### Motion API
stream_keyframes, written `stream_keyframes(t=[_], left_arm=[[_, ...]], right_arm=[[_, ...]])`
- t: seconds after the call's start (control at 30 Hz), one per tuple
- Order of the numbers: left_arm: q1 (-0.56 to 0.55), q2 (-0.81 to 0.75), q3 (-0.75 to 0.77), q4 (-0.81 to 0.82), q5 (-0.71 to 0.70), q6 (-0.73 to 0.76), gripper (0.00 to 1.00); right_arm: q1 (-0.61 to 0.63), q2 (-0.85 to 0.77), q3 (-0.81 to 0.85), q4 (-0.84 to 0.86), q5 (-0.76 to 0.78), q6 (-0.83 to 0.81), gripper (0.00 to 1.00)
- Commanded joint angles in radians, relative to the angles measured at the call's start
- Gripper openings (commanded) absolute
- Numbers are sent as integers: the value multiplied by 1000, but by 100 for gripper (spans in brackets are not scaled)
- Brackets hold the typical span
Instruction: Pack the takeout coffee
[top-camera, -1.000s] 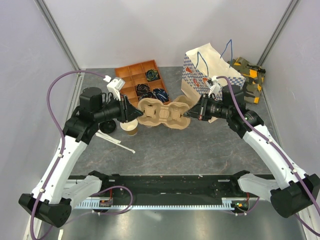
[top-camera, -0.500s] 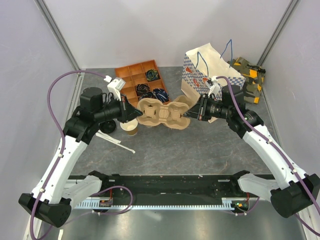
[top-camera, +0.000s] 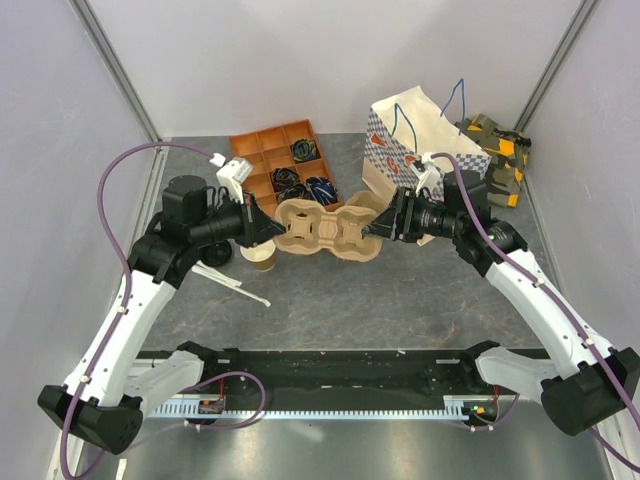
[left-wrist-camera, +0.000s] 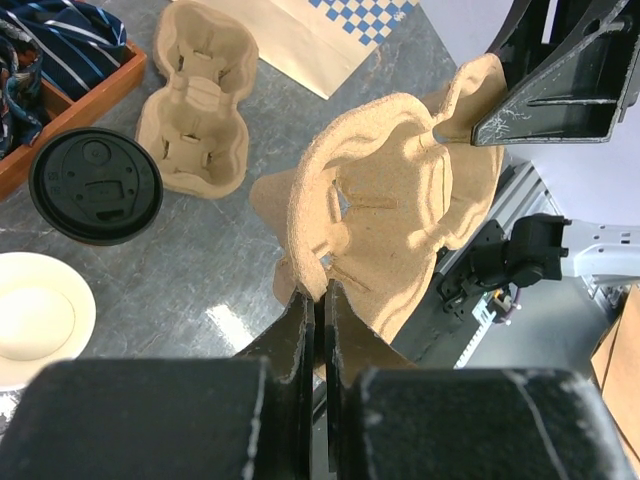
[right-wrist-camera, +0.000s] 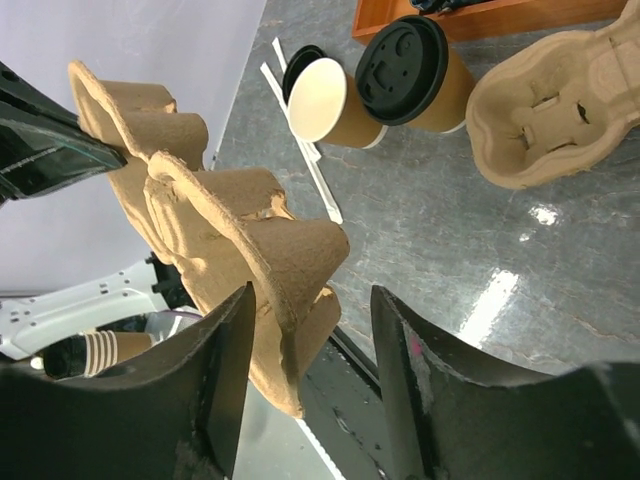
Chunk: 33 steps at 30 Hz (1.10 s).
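Note:
A brown moulded-pulp cup carrier (top-camera: 325, 228) hangs in the air between the two arms. My left gripper (top-camera: 272, 228) is shut on its left edge, the rim pinched between the fingertips (left-wrist-camera: 300, 310). My right gripper (top-camera: 385, 222) stands open around the carrier's other end (right-wrist-camera: 250, 250), its fingers apart on either side. The takeout coffee (right-wrist-camera: 415, 70), a brown cup with a black lid (left-wrist-camera: 95, 185), stands on the table below the left gripper. It is hidden in the top view.
A lidless tan cup (top-camera: 262, 258) stands by a loose black lid (right-wrist-camera: 297, 62) and white sticks (top-camera: 235, 285). A second carrier (left-wrist-camera: 195, 100) lies on the table. An orange divided tray (top-camera: 262, 142) and a checked paper bag (top-camera: 410, 140) stand at the back.
The right gripper's fingers have opened off the carrier's right end. The left gripper has closed on the left edge. The carrier has barely moved.

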Motion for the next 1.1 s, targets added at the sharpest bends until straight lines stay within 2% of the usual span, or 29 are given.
stream_keyframes(t=[0.0,0.1,0.17,0.2,0.23,0.27,0.3,0.37,0.43,0.5,0.57,0.6,0.63,0.7,0.87,1.07], left_arm=[[-8,2,0,-2,31,56,2],[-14,8,1,-12,32,69,2],[-22,11,3,-15,34,74,2],[-24,13,4,-14,31,77,2],[-28,13,7,-17,26,77,2],[-28,14,10,-17,14,76,7],[-28,13,18,-19,-27,66,23],[-28,2,32,-29,-81,62,38],[-28,-32,61,-28,-170,69,57],[-31,-53,101,-12,-249,108,74],[-45,-40,137,-40,-282,131,78],[-62,-27,170,-55,-316,141,92],[-113,-11,184,-71,-346,145,98],[-132,7,191,-60,-351,149,100],[-266,57,231,-19,-422,166,100],[-441,209,294,-28,-581,195,100]], right_arm=[[3,3,42,-12,-5,-48,55],[3,1,39,-14,-11,-53,48],[5,3,36,-17,-14,-54,34],[3,3,33,-18,-14,-54,27],[5,4,33,-21,-14,-54,9],[3,3,31,-23,-5,-50,0],[3,1,31,-25,4,-45,0],[5,-3,33,-35,52,-24,0],[3,-11,37,-51,92,-2,0],[5,-12,51,-67,157,13,0],[5,-6,57,-98,191,42,0],[5,-2,60,-107,217,53,0],[5,3,60,-117,230,70,0],[5,18,60,-138,295,113,0],[3,17,53,-187,351,139,0],[5,38,36,-170,371,189,0]])
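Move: The held cup carrier spans the two hands: its middle is about 9 cm right of the left hand and 9 cm left of the right, level with both. The lidded cup stands some 5 cm ahead and 3 cm right of the left hand, about 15 cm lower; the open cup is about 4 cm ahead and 5 cm left of that hand. The second carrier lies 9 cm ahead and 2 cm left of the right hand, 18 cm below. Right fingers pinch the carrier, drawing down and right about 5 cm; left lets go, rises, then follows rightward. ##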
